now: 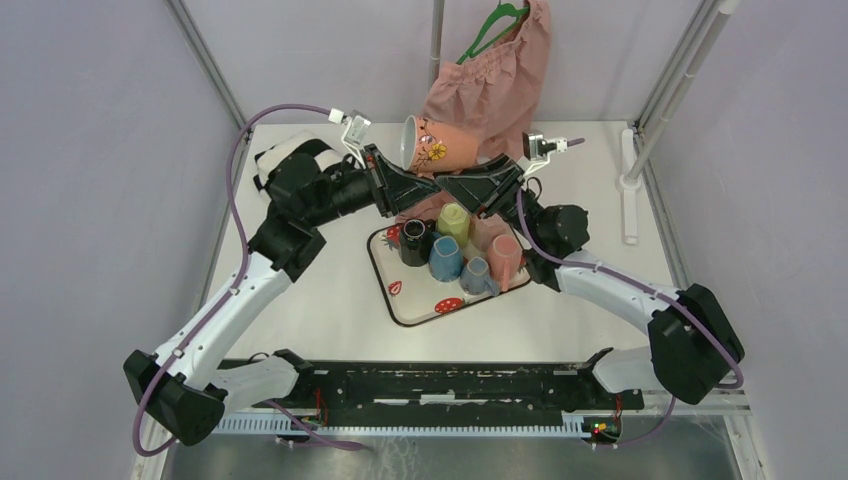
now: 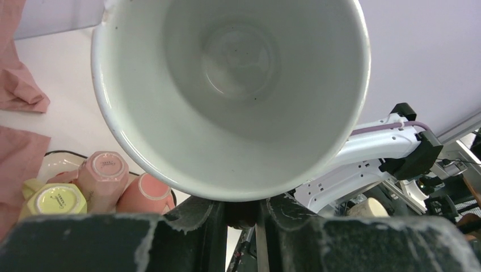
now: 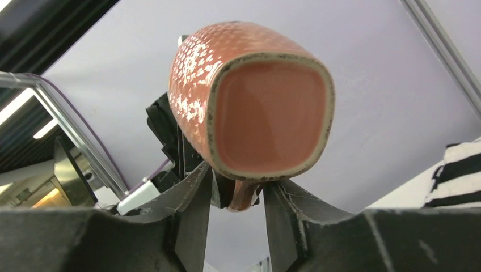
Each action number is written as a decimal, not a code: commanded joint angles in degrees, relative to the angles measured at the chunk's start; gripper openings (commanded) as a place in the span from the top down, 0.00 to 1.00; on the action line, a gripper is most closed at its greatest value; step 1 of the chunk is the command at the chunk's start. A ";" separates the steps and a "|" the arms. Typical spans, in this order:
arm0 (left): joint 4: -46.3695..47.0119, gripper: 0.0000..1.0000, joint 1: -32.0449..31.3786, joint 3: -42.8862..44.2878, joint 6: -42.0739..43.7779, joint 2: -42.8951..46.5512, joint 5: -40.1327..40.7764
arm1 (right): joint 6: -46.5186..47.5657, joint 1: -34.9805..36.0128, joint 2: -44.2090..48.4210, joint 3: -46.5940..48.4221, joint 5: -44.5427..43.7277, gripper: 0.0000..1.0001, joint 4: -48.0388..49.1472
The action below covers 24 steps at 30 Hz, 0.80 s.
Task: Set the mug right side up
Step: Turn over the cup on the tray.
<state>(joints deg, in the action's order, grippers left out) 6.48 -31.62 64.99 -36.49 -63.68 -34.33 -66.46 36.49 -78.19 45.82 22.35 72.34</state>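
The orange mug (image 1: pixel 440 148), with a flower drawing and a white inside, hangs on its side in the air above the table's back half, mouth to the left. In the left wrist view its white inside (image 2: pixel 238 85) faces the camera, and my left gripper (image 2: pixel 245 212) is shut on the handle just below the rim. The right wrist view shows the squarish base of the mug (image 3: pixel 266 113). My right gripper (image 3: pixel 238 192) stands open around the handle (image 3: pixel 244 198), with a gap on each side. Both grippers meet under the mug: left gripper (image 1: pixel 413 185), right gripper (image 1: pixel 457 184).
A white tray (image 1: pixel 420 305) below the mug holds several upside-down cups: yellow, black, blue and pink. A pink cloth (image 1: pixel 495 70) hangs on a green hanger at the back. A striped cloth (image 1: pixel 290 150) lies at the back left. A white post base (image 1: pixel 630 180) stands right.
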 commanded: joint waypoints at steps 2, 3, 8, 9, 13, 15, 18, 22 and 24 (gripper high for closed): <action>0.57 0.98 -0.24 2.14 3.63 1.78 2.05 | 4.67 0.64 4.54 -1.88 0.95 0.51 -0.18; 0.29 0.98 -0.21 2.20 3.82 1.74 2.21 | 5.43 0.63 5.11 -2.40 0.90 0.48 -1.11; -1.63 0.98 -0.20 2.79 4.93 1.48 3.28 | 8.73 0.50 8.25 -5.72 0.00 0.42 -5.68; -2.17 0.98 -0.13 2.92 5.25 1.39 3.65 | 9.32 0.40 8.92 -6.47 -0.11 0.41 -6.79; -3.91 0.98 -0.03 3.42 6.78 0.82 4.73 | 13.59 0.10 12.95 -9.63 -0.55 0.40 -13.08; -4.32 0.98 0.17 3.52 7.11 0.40 4.90 | 16.53 0.04 15.94 -11.48 -1.98 0.39 -17.48; -5.47 0.98 0.41 4.10 8.19 -0.33 5.21 | 21.38 0.13 20.56 -13.63 -4.10 0.38 -25.13; -9.65 0.98 0.91 5.02 10.87 -0.83 7.79 | 27.47 0.08 25.91 -15.28 -7.52 0.37 -35.63; -11.96 0.98 1.30 5.03 12.36 -0.71 9.32 | 29.83 0.02 28.58 -16.21 -9.66 0.37 -40.39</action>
<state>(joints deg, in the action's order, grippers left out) -5.67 -31.18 66.08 -29.69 -65.19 -28.58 -44.62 36.69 -54.02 30.87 17.63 43.35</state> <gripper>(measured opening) 0.266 0.627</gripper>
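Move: Between the two grippers, the orange mug hangs on its side by its handle, mouth to the left. Its body lies about 4 cm ahead of and 4 cm above both hands, some 1 cm right of the left one and 1 cm left of the right one. Around 35 cm below stand the yellow mug, 2 cm ahead and 4 cm right of the left hand, the black mug, 2 cm back and 3 cm left of it, and the blue mug, 5 cm back and 3 cm right of it. Opening its already loosening fingers further, the right hand comes free of the handle and draws away from the mug, about 8 cm down, then also to the right and slightly back, its raised fingertips dipping some 20 degrees. The left hand keeps its pinch on the handle and sinks about 5 cm, easing a little forward, fingertips tipping down. ##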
